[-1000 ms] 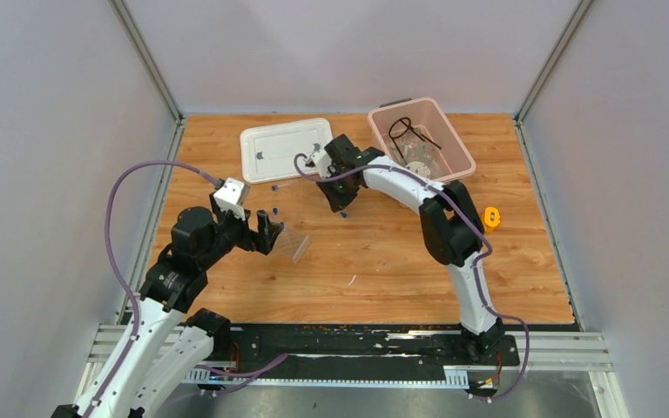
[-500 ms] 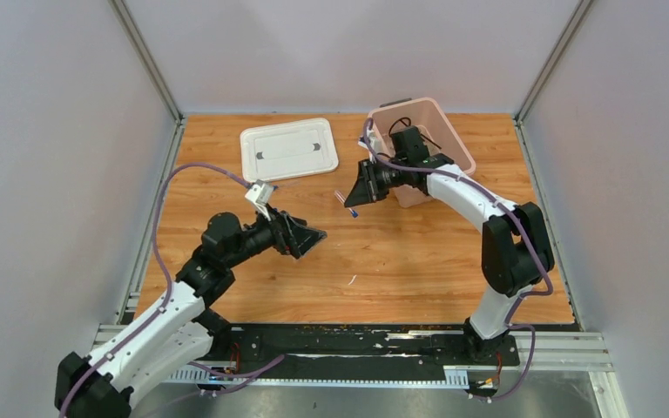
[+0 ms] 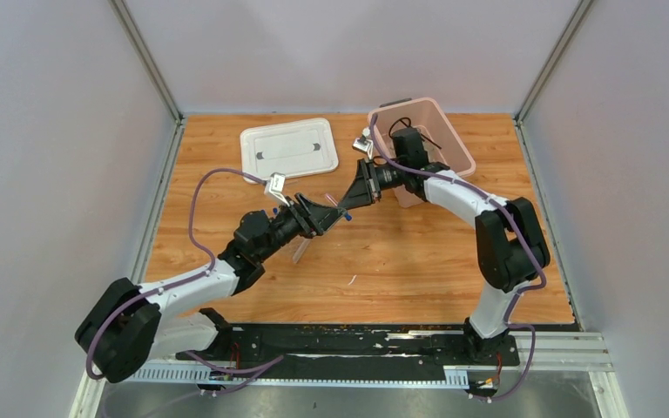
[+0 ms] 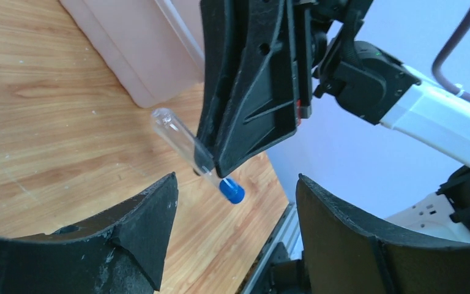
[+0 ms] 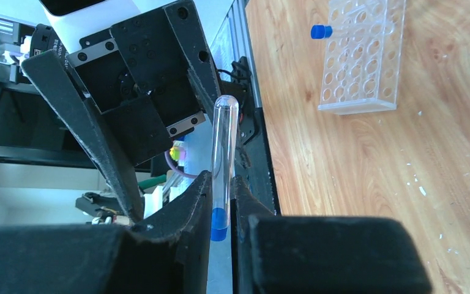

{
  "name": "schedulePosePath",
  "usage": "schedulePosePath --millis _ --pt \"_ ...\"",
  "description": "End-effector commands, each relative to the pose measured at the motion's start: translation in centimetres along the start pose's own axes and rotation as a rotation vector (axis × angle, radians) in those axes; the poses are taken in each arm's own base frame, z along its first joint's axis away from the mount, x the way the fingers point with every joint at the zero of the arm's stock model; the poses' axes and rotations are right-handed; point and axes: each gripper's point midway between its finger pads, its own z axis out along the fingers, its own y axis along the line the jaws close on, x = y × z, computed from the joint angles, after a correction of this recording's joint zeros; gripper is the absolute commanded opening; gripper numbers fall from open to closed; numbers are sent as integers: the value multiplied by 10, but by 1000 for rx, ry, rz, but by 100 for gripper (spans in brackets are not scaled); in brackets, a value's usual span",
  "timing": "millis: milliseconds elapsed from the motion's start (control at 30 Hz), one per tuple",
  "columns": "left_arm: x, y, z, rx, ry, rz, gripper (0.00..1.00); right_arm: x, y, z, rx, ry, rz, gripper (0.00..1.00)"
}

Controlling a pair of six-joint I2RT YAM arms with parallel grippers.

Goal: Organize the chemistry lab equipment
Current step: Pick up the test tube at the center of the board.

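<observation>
My right gripper (image 5: 220, 191) is shut on a clear blue-capped tube (image 5: 224, 147), which it holds above the table near the cap (image 4: 232, 191). In the left wrist view the tube (image 4: 180, 142) sticks out below the right gripper's black fingers (image 4: 251, 92). My left gripper (image 4: 235, 211) is open, its fingers on either side just short of the cap and not touching it. From above, both grippers (image 3: 338, 209) meet at mid-table. The clear tube rack (image 5: 361, 55) lies on the wood with one blue-capped tube (image 5: 321, 30) in it. A black wire tripod (image 3: 411, 132) sits inside the bin.
The pink bin (image 3: 458, 150) stands at the back right, behind the right arm. Its white lid (image 3: 287, 148) lies flat at the back left. The rack (image 3: 300, 252) is partly under the left arm. A small white speck (image 3: 351, 279) lies on the near wood.
The left arm has swung right and stretched out until its gripper faces the right gripper's tube. Its jaws have narrowed a little. The right gripper has barely shifted in the last half second.
</observation>
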Motion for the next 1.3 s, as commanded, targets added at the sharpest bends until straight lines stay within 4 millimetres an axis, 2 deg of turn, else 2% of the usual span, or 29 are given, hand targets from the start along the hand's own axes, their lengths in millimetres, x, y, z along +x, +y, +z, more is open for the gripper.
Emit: schedulePosePath --millis 0,233,367,967,1267 --pt "-22 -25 8 80 -112 -62 75 -3 11 1 -81 33 3 0" --pt "-8 -21 16 70 -82 -93 71 -1 8 2 -83 38 24 0" --pt "-9 -13 15 43 -97 -96 70 -2 8 2 -84 38 22 0" --pt "16 -17 16 46 -8 -116 63 -1 4 3 -84 41 41 0" --pt "22 -11 22 33 -2 -148 52 -1 7 3 -89 41 35 0"
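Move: My right hand already pinches the test tube near its blue cap. From my left hand, the cap lies about 4 cm right, 2 cm ahead and 2 cm lower. The tube rack stands some 11 cm left and 3 cm back of my left hand, about 17 cm down; the pink bin lies roughly 24 cm right and 22 cm ahead. From my right hand, the left gripper is about 3 cm left, 3 cm back and 2 cm up. I bring my left hand in on the capped end of the tube, about 3 cm to the right and then more plainly down, some 1.5 cm, easing off for a moment partway. Its fingers narrow steadily from wide to about half open, one on each side of the cap's line. My right hand keeps its pinch and stays put, tipping only about 5 degrees. ##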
